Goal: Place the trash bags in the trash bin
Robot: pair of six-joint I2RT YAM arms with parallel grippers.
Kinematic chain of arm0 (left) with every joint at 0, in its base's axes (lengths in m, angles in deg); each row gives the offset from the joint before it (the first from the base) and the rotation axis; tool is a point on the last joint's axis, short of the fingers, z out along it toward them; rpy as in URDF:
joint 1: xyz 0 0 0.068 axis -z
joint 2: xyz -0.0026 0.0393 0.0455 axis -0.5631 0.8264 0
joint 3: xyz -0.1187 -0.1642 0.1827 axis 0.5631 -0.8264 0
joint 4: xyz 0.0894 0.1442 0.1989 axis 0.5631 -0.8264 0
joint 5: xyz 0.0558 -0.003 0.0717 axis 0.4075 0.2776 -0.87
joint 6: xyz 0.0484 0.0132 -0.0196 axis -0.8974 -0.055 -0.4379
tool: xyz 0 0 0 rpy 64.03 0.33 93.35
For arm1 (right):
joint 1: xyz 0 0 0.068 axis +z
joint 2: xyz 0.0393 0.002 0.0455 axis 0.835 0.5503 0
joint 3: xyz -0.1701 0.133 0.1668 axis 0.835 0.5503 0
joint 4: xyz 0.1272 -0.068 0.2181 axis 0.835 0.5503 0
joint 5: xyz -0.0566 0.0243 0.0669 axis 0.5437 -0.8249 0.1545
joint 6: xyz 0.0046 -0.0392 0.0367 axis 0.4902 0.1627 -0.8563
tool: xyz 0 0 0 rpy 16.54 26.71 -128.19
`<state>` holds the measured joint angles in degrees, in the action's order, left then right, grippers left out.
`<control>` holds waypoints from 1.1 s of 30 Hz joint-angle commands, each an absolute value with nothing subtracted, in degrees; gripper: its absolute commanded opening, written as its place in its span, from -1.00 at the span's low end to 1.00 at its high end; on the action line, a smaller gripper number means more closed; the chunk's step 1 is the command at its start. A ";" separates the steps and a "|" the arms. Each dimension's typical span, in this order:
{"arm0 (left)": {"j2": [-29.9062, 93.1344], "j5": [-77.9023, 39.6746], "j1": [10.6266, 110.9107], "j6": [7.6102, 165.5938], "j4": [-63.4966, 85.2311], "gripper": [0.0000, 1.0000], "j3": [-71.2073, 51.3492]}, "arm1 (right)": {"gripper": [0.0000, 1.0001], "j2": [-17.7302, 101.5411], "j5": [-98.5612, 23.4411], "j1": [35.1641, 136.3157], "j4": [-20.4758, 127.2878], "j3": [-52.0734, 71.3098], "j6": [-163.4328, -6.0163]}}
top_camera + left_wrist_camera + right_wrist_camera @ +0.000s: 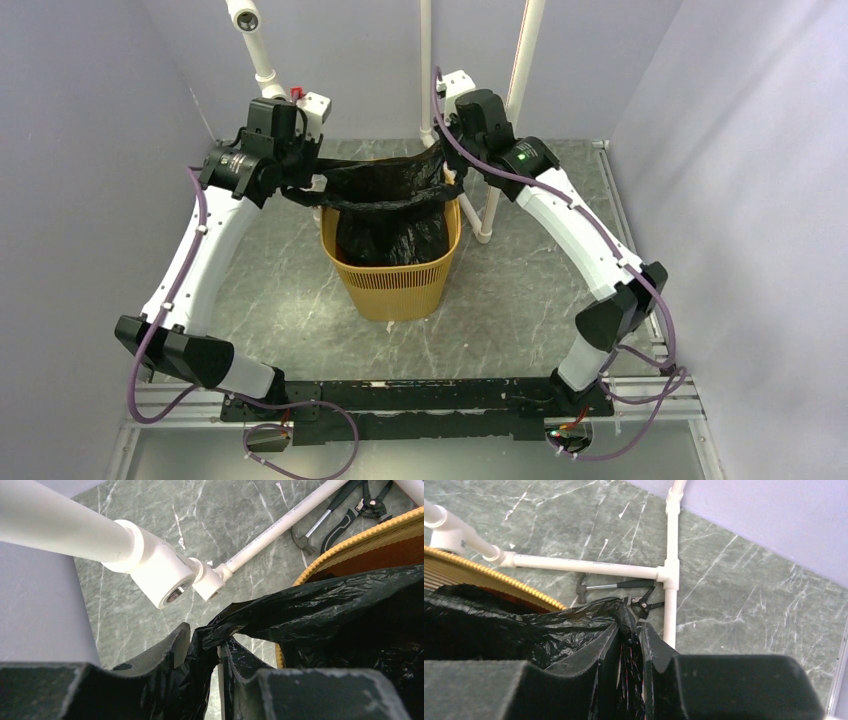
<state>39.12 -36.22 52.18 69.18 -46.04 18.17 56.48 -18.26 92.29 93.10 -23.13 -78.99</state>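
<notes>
The yellow-orange trash bin (pixel 395 285) stands on the grey marbled floor between my arms. The black trash bag (pixel 390 215) hangs inside it, its mouth stretched across the rim from one gripper to the other. My left gripper (pixel 300 185) is at the bin's left rim. In its wrist view the bag (pixel 325 610) drapes against one finger of that gripper (pixel 205 637), and floor shows in the gap to the other. My right gripper (pixel 450 180) is at the right rim. Its jaws (pixel 630 626) stand slightly apart with loose bag film (pixel 524 630) between them.
White PVC pipes (pixel 485 200) rise just behind the bin and run along the floor (pixel 584 566). A hammer (pixel 596 586) and pliers (pixel 644 602) lie on the floor by the pipes. Pale walls close in left, right and back.
</notes>
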 commanded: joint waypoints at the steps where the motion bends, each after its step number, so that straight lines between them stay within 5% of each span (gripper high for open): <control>1: 38.72 -34.20 51.85 70.38 -42.00 -0.36 16.64 | -0.49 59.05 -15.73 91.95 93.30 -27.28 -79.08; 33: 37.81 -33.69 49.56 73.63 -42.98 -0.42 7.17 | -0.44 59.96 -13.46 90.89 93.40 -20.93 -79.33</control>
<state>39.25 -36.02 49.80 72.69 -42.13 8.01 61.22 -13.62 91.14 93.91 -22.08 -79.25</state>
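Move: Both my hands hold the trash bag's rim stretched open, its body hanging into the bin. The bin's mouth is about 15 cm right of my left hand, 3 cm back and 8 below; from my right hand it is 12 cm left, 4 back and 9 below. A pipe fitting stands some 8 cm ahead of my left hand, 4 left and 5 lower. The pliers lie on the table about 6 cm ahead of my right hand, 2 left and 40 below. Keeping both pinches on the bag's rim, I lower it towards the bin's mouth in two drops with a short halt or slight rise between: my left hand sinks about 5 cm, my right about 4 while also easing 2 cm forward. The hands part slightly as they sink, each turning outward some 5 degrees and tipping down a little. ##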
